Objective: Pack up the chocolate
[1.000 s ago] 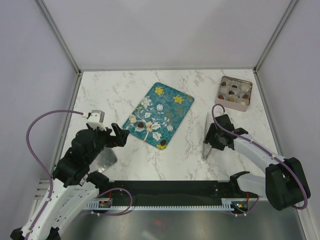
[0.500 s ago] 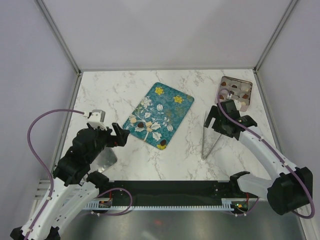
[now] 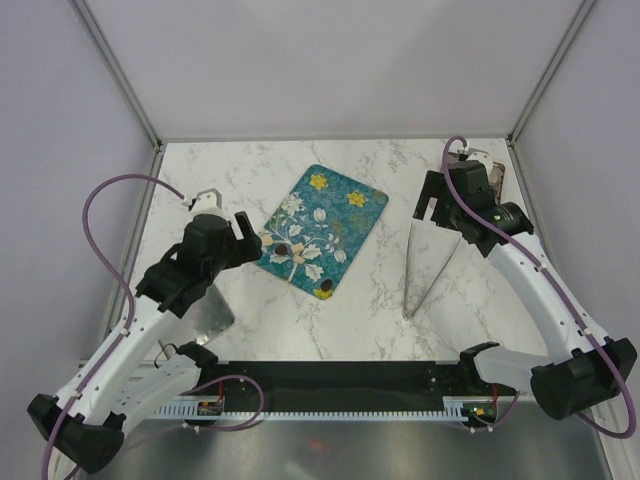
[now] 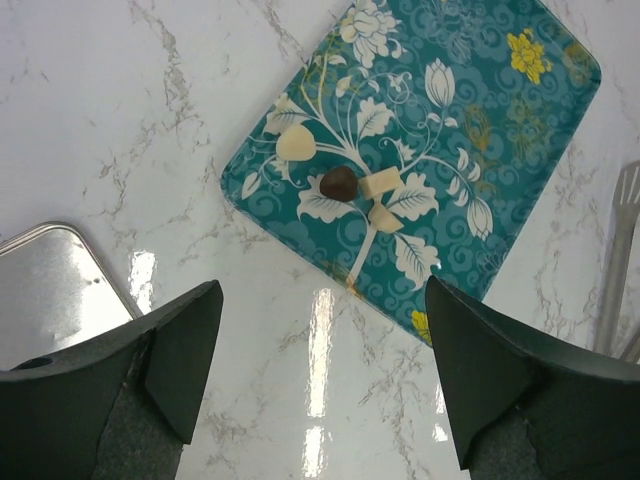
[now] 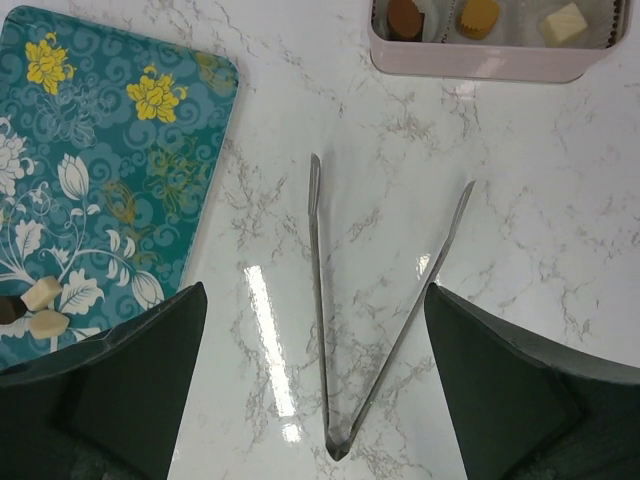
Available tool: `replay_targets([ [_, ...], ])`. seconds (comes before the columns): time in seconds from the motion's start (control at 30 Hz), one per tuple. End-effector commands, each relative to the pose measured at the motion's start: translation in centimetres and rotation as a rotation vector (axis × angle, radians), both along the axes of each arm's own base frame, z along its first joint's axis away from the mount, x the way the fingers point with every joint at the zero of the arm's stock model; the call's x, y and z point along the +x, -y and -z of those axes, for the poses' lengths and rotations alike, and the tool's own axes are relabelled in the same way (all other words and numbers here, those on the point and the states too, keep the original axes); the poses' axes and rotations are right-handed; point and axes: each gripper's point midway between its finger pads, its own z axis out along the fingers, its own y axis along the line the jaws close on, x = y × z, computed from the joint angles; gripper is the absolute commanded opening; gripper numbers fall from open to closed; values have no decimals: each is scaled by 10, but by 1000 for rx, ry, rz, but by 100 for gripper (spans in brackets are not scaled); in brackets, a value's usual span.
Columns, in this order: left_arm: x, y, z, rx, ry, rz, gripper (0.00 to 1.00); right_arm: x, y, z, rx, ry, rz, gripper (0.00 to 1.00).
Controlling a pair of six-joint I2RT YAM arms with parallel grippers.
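Note:
Chocolate lies on the teal flowered tray (image 3: 325, 215): one dark brown piece (image 4: 338, 183) with three tan pieces (image 4: 294, 143) around it, and another dark one near the tray's front corner (image 3: 326, 289). My left gripper (image 4: 322, 300) hovers open over the marble just short of the tray's near-left edge, holding nothing. A pink box (image 5: 480, 60) at the back right holds more chocolate (image 5: 404, 15) in paper cups. My right gripper (image 5: 315, 300) is open above the metal tongs (image 5: 394, 340), which lie spread in a V on the table.
A silver lid (image 4: 50, 290) lies flat on the table at the near left, under the left arm. In the top view the right arm covers most of the pink box (image 3: 497, 182). White walls and metal posts close in the table.
My right gripper opened, let go of the tongs and rose toward the back; the tongs now lie on the table. The left gripper moved forward toward the tray.

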Motion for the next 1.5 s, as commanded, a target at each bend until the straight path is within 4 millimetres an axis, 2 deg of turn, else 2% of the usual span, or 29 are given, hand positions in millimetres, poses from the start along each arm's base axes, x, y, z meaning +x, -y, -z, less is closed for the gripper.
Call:
replay_targets([
  [0.0,21,-10,-22,-43,5,-171,89,7,-5,-20,-12,52,-65,98],
  [0.07,21,-13,-19,-51,-43,-201,89,5,-17,-18,26,44,-116,98],
  [0.23,20,-18,13,-54,-164,-220,89,1,-22,-3,34,37,-154,98],
  [0.27,17,-27,26,-58,-201,-255,88,1,-22,-2,31,39,-162,98],
  [0.33,13,-29,45,-95,-268,-275,85,-3,-25,3,43,30,-188,98],
  [0.43,-4,-55,96,-124,-404,-430,78,-8,-30,8,67,24,-215,98],
  [0.53,-11,-68,125,-78,-472,-490,77,-14,-37,12,103,27,-240,98],
  [0.67,-13,-77,146,-30,-523,-543,75,-20,-40,17,133,33,-254,97],
  [0.87,-15,-78,171,-37,-576,-568,75,-23,-40,20,136,32,-257,97],
  [1.03,-15,-76,182,-55,-592,-576,75,-24,-38,21,127,35,-258,96],
  [1.07,-9,-74,183,-77,-573,-570,74,-23,-38,22,123,33,-256,96],
  [1.1,-14,-72,188,-96,-588,-566,72,-24,-38,26,116,23,-259,97],
  [1.17,-10,-68,191,-125,-576,-551,69,-23,-38,30,116,9,-260,97],
  [1.47,-23,-70,215,-97,-664,-548,63,-24,-37,34,112,4,-253,96],
])
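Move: The metal lid lies with its middle about 15 cm to the left of the open left hand, 9 cm back and 21 cm below; its right rim is nearer, only some 8 cm left. At the same depth, the flowered board is centred about 10 cm ahead and 11 cm right, and the chocolate cluster on its near-left part about 5 cm ahead and 4 cm right. From the right hand the lid is roughly 48 cm left, 14 cm back and 22 cm below. The left hand first eases forward a couple of centimetres, then swings left about 8 cm and drops some 20 cm, drawing back slightly, down to the right rim of the metal lid; on the way it tips nose-down and turns counter-clockwise, each by about 30 degrees or a little more, and the fingers narrow by about a quarter to stand astride the rim, left finger on the lid's side. Meanwhile the empty right hand, still wide open, backs off above the opened tongs, sinking and shifting left and back 3 to 4 cm each while turning slightly counter-clockwise. ##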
